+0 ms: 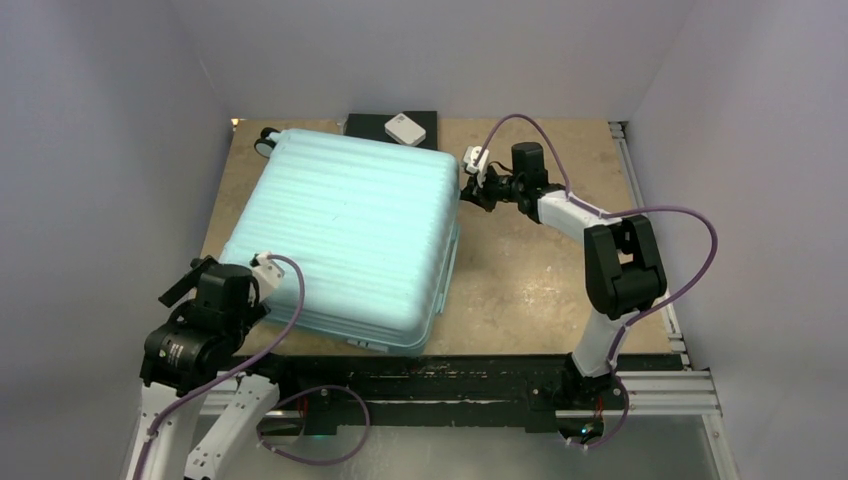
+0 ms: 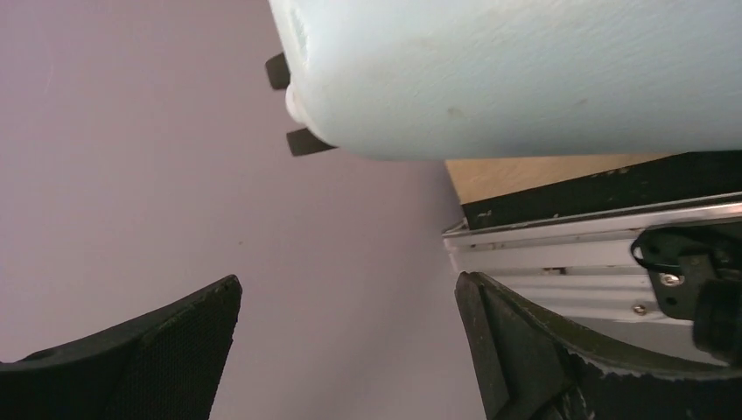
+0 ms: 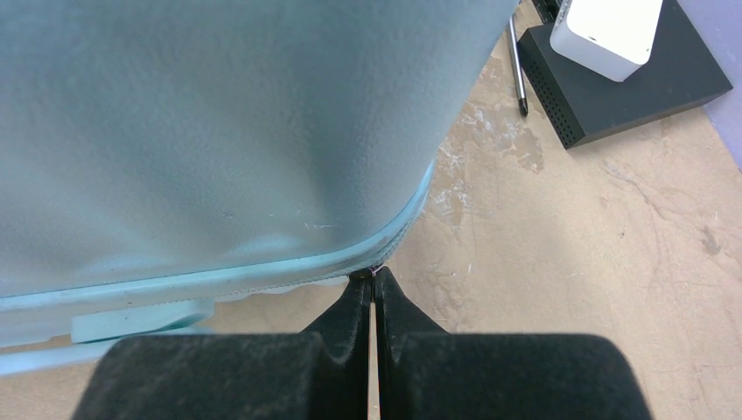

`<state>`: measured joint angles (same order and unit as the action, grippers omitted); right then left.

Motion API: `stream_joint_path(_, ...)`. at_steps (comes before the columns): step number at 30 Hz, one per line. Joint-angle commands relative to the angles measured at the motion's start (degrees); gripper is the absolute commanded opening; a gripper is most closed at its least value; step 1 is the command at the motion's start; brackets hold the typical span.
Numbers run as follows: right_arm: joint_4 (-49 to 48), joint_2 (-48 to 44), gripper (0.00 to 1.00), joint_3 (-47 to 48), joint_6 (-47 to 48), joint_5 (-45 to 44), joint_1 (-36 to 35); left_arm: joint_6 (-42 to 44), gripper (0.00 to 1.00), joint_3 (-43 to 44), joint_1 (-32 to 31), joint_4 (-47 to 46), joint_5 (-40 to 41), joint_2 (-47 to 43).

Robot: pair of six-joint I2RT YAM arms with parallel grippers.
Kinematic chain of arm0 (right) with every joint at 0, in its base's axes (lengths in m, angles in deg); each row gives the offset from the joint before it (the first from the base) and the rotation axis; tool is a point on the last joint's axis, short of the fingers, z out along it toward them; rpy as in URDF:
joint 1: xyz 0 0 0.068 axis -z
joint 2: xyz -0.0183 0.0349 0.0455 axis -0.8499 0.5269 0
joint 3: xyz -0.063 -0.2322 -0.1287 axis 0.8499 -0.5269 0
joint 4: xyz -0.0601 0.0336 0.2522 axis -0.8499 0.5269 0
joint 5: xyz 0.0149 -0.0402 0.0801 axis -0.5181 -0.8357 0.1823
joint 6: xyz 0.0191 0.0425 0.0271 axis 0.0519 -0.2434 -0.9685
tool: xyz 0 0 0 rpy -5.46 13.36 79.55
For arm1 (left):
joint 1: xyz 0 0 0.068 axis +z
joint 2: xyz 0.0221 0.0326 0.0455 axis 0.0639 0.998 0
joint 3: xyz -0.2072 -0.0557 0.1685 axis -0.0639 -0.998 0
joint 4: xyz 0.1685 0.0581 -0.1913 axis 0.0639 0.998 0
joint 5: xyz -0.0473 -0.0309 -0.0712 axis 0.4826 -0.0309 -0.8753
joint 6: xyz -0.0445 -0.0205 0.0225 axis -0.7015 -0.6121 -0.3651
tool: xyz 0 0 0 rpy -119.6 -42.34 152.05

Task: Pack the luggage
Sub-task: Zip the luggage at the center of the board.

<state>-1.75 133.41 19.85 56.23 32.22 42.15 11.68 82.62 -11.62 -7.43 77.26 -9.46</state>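
The luggage (image 1: 350,235), a pale mint ribbed hard-shell case, lies flat and closed across the left half of the table, with a wheel (image 1: 266,140) at its back left corner. My right gripper (image 1: 466,190) is at its back right corner. In the right wrist view that gripper (image 3: 374,278) is shut, its tips against the zipper seam of the luggage (image 3: 219,122), pinching a tiny zipper pull (image 3: 374,272). My left gripper (image 1: 198,280) hangs off the near left corner. Seen from the left wrist, it (image 2: 346,297) is open with only the wall between its fingers, and the luggage (image 2: 525,70) is above.
A black box (image 1: 372,124) with a small white device (image 1: 405,128) on it stands at the back edge, close behind the luggage. A thin silvery pen-like tool (image 3: 516,66) lies beside the box. Grey walls close in on three sides. An aluminium rail (image 2: 569,254) runs along the near edge.
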Motion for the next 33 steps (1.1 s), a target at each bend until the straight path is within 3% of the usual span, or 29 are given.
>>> stream_joint_path(1,0.0,1.7,0.00,2.3,0.7,0.3,-0.7,1.3,0.95,-2.9,0.0,-5.2,11.9,-2.3)
stream_joint_path(9,2.4,1.3,0.00,3.0,3.4,1.9,-0.7,11.0,0.95,-17.6,0.0,-36.5,15.5,-3.7)
stream_joint_path(17,4.1,-1.9,0.00,0.1,12.9,3.8,-1.1,14.2,0.94,-19.0,0.0,-52.6,16.7,3.4)
stream_joint_path(25,8.7,-4.0,0.00,-1.7,20.4,7.7,-3.4,16.8,0.94,-14.6,0.7,-65.6,20.6,14.8)
stream_joint_path(29,9.5,-4.8,0.00,-3.2,21.3,9.3,-5.6,15.0,0.95,-5.8,3.3,-65.2,22.7,20.0)
stream_joint_path(33,10.0,-6.9,0.00,-5.8,21.6,10.0,-10.1,10.5,0.95,8.0,4.8,-59.1,22.3,23.7)
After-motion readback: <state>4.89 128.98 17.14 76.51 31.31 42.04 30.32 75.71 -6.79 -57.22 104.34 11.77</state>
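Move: The luggage's near left corner lies close below my open left hand, about 4 cm ahead, 4 cm to the right and 12 cm down; the luggage's middle is some 18 cm ahead and 24 cm to the right of that hand. My right fingers already pinch the zipper pull at the luggage's far right corner. From them, the black box lies about 15 cm ahead and 14 cm to the left, low on the table, with the white box on it, 15 cm ahead and 12 cm left. With fingers still wide open, my left hand eases a little to the left, then sweeps forward some 12 cm along the luggage's left side, its right flank pushing the near left corner; it rolls left side up, turns counter-clockwise, and ends by rising about 6 cm. My right hand keeps its pinch on the zipper pull, giving 2 cm back and to the right while its wrist turns some 15 degrees. ##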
